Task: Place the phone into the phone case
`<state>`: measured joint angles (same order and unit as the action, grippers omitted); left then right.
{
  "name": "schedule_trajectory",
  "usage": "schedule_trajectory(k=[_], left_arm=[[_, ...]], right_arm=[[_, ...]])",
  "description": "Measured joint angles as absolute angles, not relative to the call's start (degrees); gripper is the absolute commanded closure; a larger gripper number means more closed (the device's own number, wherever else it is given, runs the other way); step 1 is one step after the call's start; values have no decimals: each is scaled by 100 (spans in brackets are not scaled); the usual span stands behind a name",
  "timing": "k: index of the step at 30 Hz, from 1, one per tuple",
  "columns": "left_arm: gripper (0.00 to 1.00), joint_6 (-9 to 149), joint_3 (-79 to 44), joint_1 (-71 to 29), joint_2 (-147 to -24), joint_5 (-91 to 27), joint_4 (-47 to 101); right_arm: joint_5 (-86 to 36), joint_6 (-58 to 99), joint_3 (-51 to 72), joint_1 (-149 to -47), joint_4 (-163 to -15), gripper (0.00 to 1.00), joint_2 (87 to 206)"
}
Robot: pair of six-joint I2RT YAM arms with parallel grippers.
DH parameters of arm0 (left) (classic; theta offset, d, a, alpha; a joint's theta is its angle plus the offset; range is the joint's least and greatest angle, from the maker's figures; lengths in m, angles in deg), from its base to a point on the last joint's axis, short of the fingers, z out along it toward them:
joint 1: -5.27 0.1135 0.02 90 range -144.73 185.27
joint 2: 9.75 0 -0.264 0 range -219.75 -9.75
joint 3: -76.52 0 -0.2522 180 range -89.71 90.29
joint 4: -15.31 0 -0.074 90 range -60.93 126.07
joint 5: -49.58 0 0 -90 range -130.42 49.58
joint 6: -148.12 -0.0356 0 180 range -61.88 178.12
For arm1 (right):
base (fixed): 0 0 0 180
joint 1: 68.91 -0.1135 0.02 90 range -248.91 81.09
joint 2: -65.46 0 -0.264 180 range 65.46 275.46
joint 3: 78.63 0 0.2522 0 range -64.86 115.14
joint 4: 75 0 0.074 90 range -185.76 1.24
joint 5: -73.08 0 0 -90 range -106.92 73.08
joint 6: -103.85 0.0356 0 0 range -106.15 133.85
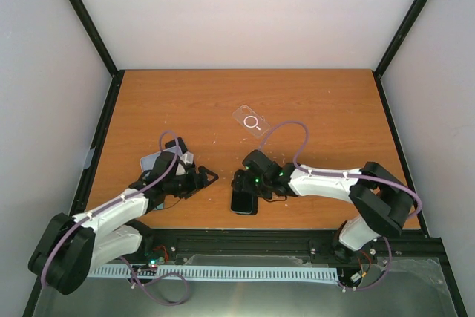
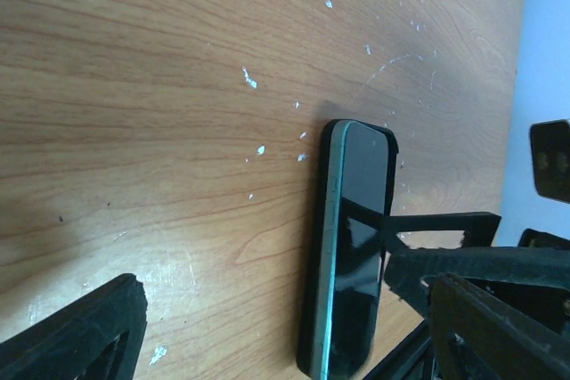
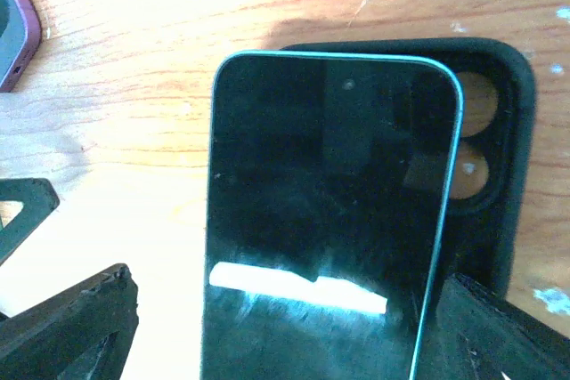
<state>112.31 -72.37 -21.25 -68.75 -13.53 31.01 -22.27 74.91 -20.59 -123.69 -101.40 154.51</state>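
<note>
The phone [image 3: 321, 220], with a dark screen and a teal edge, lies askew on a black phone case [image 3: 512, 122]; the case's camera holes show beside it. Both sit near the table's front edge in the top view [image 1: 243, 202]. My right gripper [image 3: 285, 335] is open and straddles the phone, one finger on each side, with a gap at the left. My left gripper [image 2: 276, 353] is open, just left of the phone [image 2: 361, 220], which I see side-on on the black case [image 2: 312, 300]. In the top view the left gripper [image 1: 202, 178] and right gripper [image 1: 241, 183] face each other.
A clear case with a white ring [image 1: 251, 120] lies in the middle of the table. A grey case [image 1: 154, 161] and a dark purple one [image 1: 175, 145] lie by the left arm; the purple case's edge shows in the right wrist view [image 3: 13, 28]. Black frame posts stand at the corners.
</note>
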Motion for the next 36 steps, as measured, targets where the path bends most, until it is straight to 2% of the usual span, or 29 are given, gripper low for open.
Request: schedule_trajectory(k=[3, 6, 11, 15, 29, 36], left_arm=[[18, 11212, -7237, -2125, -6948, -1331, 3066], [24, 11183, -7237, -2153, -7028, -1300, 3007], [37, 11175, -7217, -2381, -7324, -1283, 2760], [46, 11238, -7071, -2774, -7769, -1320, 2561], [63, 11568, -6942, -3275, -8489, -1442, 2065], [84, 11885, -6951, -3635, -8652, -1473, 1675]], right_arm=[[-2137, 7454, -2055, -12369, -10300, 10, 15276], [-2045, 7356, -2055, -12369, -10407, 14, 15123], [-1901, 7002, -2099, -12341, -10464, 40, 14883], [-1897, 6757, -2427, -12247, -10346, 52, 14680], [-2266, 6713, -3299, -12190, -9810, 72, 14549], [-2506, 6833, -3430, -12190, -9443, 78, 14546]])
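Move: The phone lies on top of the phone case, its middle about 2 cm back of the right hand, not off to either side and 1 cm below it. The case's middle is roughly 2 cm back and 2 cm right of that hand. From the left hand the phone is about 11 cm right, 3 cm back and 4 cm down. The lavender case stands some 17 cm left of the left hand and 8 cm farther out. The phone, already free of the right fingers, is approached along both long edges. The right hand hops up about 2 cm and rightward, then comes down and back by the phone's right edge and the case's right wall, its fingers closing most of the way. The left hand goes some 7 cm right, with a little back and down, to the phone's left edge, also closing and turning about 10 degrees clockwise. ##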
